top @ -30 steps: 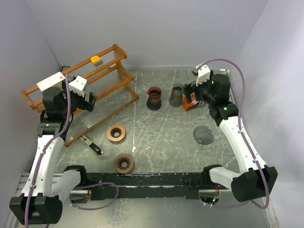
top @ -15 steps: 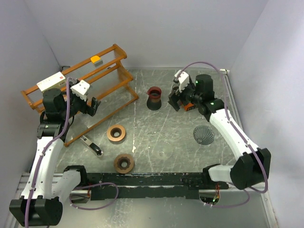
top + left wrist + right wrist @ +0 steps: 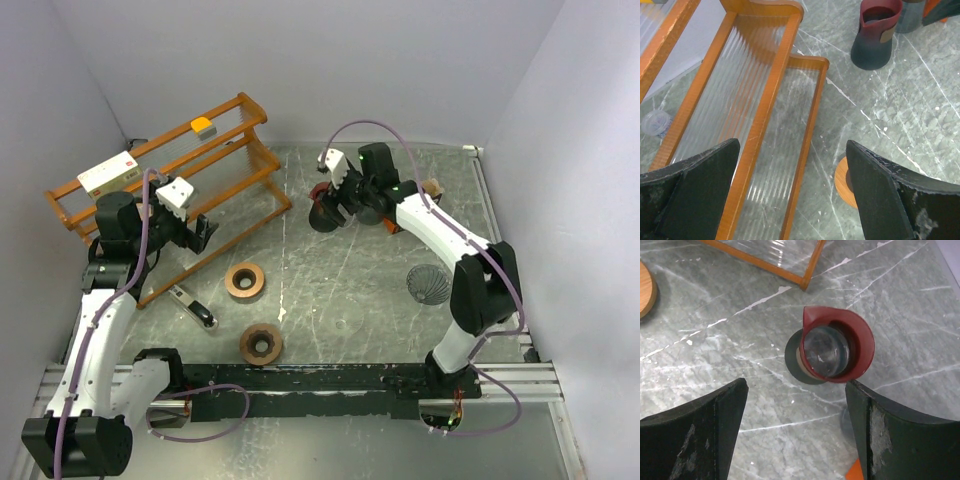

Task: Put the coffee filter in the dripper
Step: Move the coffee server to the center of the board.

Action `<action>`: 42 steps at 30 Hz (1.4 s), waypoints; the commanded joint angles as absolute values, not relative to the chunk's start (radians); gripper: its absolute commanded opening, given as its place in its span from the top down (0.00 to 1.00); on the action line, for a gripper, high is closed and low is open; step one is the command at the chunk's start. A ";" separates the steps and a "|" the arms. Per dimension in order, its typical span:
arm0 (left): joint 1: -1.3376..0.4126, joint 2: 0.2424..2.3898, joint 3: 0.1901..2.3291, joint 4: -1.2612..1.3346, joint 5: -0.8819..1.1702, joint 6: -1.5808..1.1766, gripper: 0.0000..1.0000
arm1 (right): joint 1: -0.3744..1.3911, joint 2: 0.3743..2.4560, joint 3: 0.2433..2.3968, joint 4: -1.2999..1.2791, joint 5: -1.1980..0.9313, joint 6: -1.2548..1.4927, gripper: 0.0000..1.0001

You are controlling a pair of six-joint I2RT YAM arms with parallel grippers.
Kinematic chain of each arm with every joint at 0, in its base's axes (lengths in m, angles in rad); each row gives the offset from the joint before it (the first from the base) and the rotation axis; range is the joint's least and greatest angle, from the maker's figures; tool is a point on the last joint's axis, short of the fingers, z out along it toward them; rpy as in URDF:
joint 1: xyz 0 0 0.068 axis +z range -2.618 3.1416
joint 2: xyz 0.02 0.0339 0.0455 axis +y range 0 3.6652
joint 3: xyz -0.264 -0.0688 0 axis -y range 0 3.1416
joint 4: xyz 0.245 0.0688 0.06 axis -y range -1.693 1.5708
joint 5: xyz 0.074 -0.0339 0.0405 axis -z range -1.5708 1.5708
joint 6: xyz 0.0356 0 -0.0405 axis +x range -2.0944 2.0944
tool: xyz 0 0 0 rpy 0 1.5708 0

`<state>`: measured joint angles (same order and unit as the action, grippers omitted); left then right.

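Note:
The coffee filter (image 3: 429,283), a ribbed grey cone, lies on the table at the right, away from both grippers. The dripper (image 3: 323,205) has a red rim with a spout and a dark flared base, and stands at the back centre. In the right wrist view the dripper (image 3: 836,345) shows glass inside, just ahead of my fingertips. My right gripper (image 3: 797,425) is open with nothing between its fingers, hovering over the dripper (image 3: 875,35) in the top view (image 3: 337,203). My left gripper (image 3: 792,185) is open and empty above the rack's lower edge.
A wooden rack (image 3: 170,190) fills the back left. Two wooden rings (image 3: 244,280) (image 3: 261,343) and a dark-handled tool (image 3: 190,305) lie in front of it. A clear glass piece (image 3: 345,320) rests mid-table. An orange box (image 3: 398,225) sits behind my right arm.
My right arm has swung left from the orange box to above the dripper, its fingers closing slightly. The left gripper has drifted a little right and down.

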<state>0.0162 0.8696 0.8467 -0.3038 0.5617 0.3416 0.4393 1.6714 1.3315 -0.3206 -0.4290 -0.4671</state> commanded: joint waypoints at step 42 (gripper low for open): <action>0.027 0.919 0.890 -0.504 0.638 0.552 0.01 | 0.689 1.658 1.390 -0.647 -0.364 -0.589 1.00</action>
<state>0.0166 0.9257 0.8692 -0.4530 0.5926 0.5041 0.6357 1.7386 1.4330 -0.7139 -0.3935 -0.6472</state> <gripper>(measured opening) 0.992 0.031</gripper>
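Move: From the right gripper, the coffee server's middle is about 5 cm ahead, 2 cm to the left and 11 cm below. The grey jar stands some 7 cm ahead and 8 cm to the right of the gripper; the clear disc lies flat about 16 cm back and 2 cm to the right, 17 cm below. From the left gripper, the server lies roughly 15 cm ahead, 25 cm to the right and 20 cm lower. Ease the right gripper forward and a little left while sinking about 5 cm to the server's red collar, tipping the fingers steeper. Shut them on the near side of the rim, then draw the server back about 8 cm towards the bases, rising slightly and swinging the hand counter-clockwise. Late on, let the open left gripper dip about 3 cm. ##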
